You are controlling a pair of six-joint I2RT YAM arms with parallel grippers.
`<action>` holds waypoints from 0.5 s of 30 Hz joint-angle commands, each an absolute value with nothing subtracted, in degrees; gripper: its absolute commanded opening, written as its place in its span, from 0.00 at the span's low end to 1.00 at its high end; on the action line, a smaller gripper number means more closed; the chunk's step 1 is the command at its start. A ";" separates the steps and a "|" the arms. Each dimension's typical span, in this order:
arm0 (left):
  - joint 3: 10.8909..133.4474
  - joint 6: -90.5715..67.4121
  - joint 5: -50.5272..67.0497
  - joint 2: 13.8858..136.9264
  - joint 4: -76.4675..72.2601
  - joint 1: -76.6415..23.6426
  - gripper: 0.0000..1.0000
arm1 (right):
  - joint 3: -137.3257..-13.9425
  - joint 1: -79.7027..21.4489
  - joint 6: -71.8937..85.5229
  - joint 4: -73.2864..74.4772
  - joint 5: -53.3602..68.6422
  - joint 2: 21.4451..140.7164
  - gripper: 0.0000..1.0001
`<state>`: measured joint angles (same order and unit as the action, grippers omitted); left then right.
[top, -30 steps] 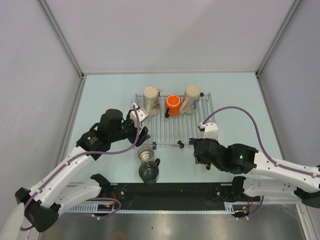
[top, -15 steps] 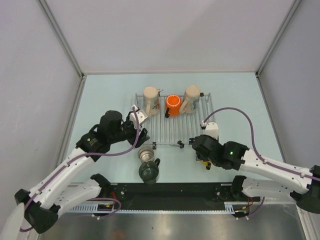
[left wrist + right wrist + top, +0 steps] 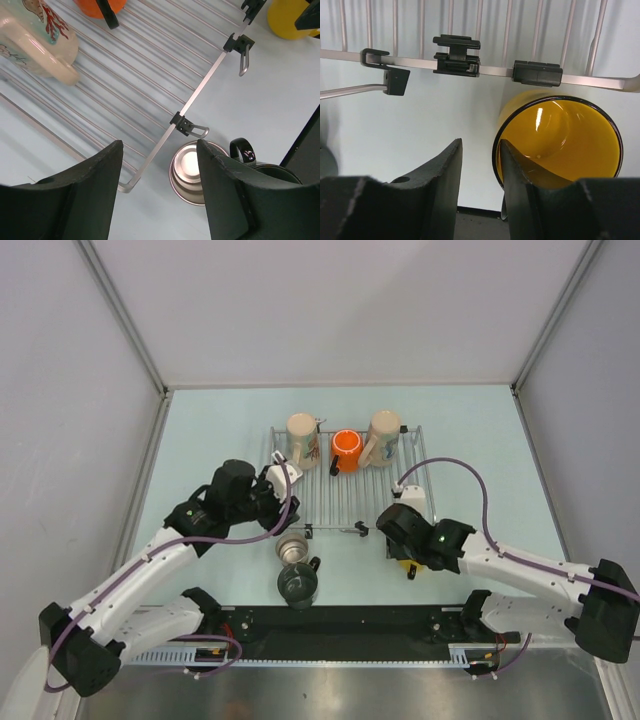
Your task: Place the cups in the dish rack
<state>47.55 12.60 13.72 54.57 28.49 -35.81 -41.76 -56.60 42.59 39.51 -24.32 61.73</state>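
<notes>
The silver wire dish rack (image 3: pixel 345 502) holds two cream picture mugs (image 3: pixel 303 438) (image 3: pixel 383 437) and an orange mug (image 3: pixel 346 450) along its far side. The small steel mug (image 3: pixel 292 548) stands just in front of the rack's near edge, with the dark grey-green mug (image 3: pixel 298 585) in front of it. My left gripper (image 3: pixel 159 192) is open above the steel mug (image 3: pixel 192 172), which lies toward its right finger. My right gripper (image 3: pixel 480 165) is open a little over the yellow mug (image 3: pixel 560 140). Its right finger (image 3: pixel 520 190) overlaps the mug's mouth, with the rim between the jaws.
The rack's near bar carries black clips (image 3: pixel 456 55) and wire hooks (image 3: pixel 199 131). In the left wrist view a cream mug (image 3: pixel 35 35) lies top left and the yellow mug (image 3: pixel 290 20) top right. The black base strip (image 3: pixel 340 625) runs along the table's near edge.
My right gripper has shifted left and a little forward over the yellow mug. My left gripper has come down a little.
</notes>
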 commanded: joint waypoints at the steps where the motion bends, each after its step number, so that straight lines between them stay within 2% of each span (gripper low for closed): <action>1: 47.99 13.71 13.36 52.74 27.86 -35.42 0.66 | -40.70 -56.34 42.89 36.30 -23.47 63.36 0.41; 5: 47.81 13.71 13.36 51.68 28.21 -35.51 0.66 | -39.64 -56.25 43.07 34.72 -22.94 65.56 0.40; 8: 47.72 13.80 13.36 50.89 28.56 -35.51 0.66 | -38.94 -56.25 42.98 33.05 -21.89 68.02 0.28; 12: 47.55 13.63 13.01 51.50 28.83 -35.51 0.66 | -38.76 -56.34 43.59 31.56 -20.57 70.75 0.07; 14: 48.16 13.36 13.62 54.65 29.88 -35.51 0.66 | -39.28 -57.12 43.42 30.94 -20.04 71.72 0.00; 15: 48.43 13.45 14.15 55.54 30.84 -35.42 0.65 | -39.64 -57.74 43.42 31.02 -20.13 71.81 0.00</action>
<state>47.57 12.60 13.69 52.23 29.06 -35.81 -39.88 -56.14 41.78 34.63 -23.53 69.17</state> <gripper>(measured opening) 0.659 0.143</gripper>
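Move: The right hand hangs over the yellow cup's left rim, with the cup's middle about 4 cm to its right, 1 cm ahead and 5 cm lower. The dish rack's middle is some 16 cm ahead and 11 cm left; the steel cup is 1 cm ahead and 24 cm left, the dark cup 8 cm back and 23 cm left, all roughly 5 cm below. From the left hand, the yellow cup lies about 29 cm right, 4 cm back and 14 cm lower. The right hand sinks almost straight down, about 3.5 cm, with its half-open fingers straddling the left wall of the yellow cup, one finger inside the mouth and the other outside, tipping only some 5 degrees on the way. Late in the descent the fingers close from a bit under half open to nearly shut and pinch that wall just below the rim, the descent ending as they grip. ##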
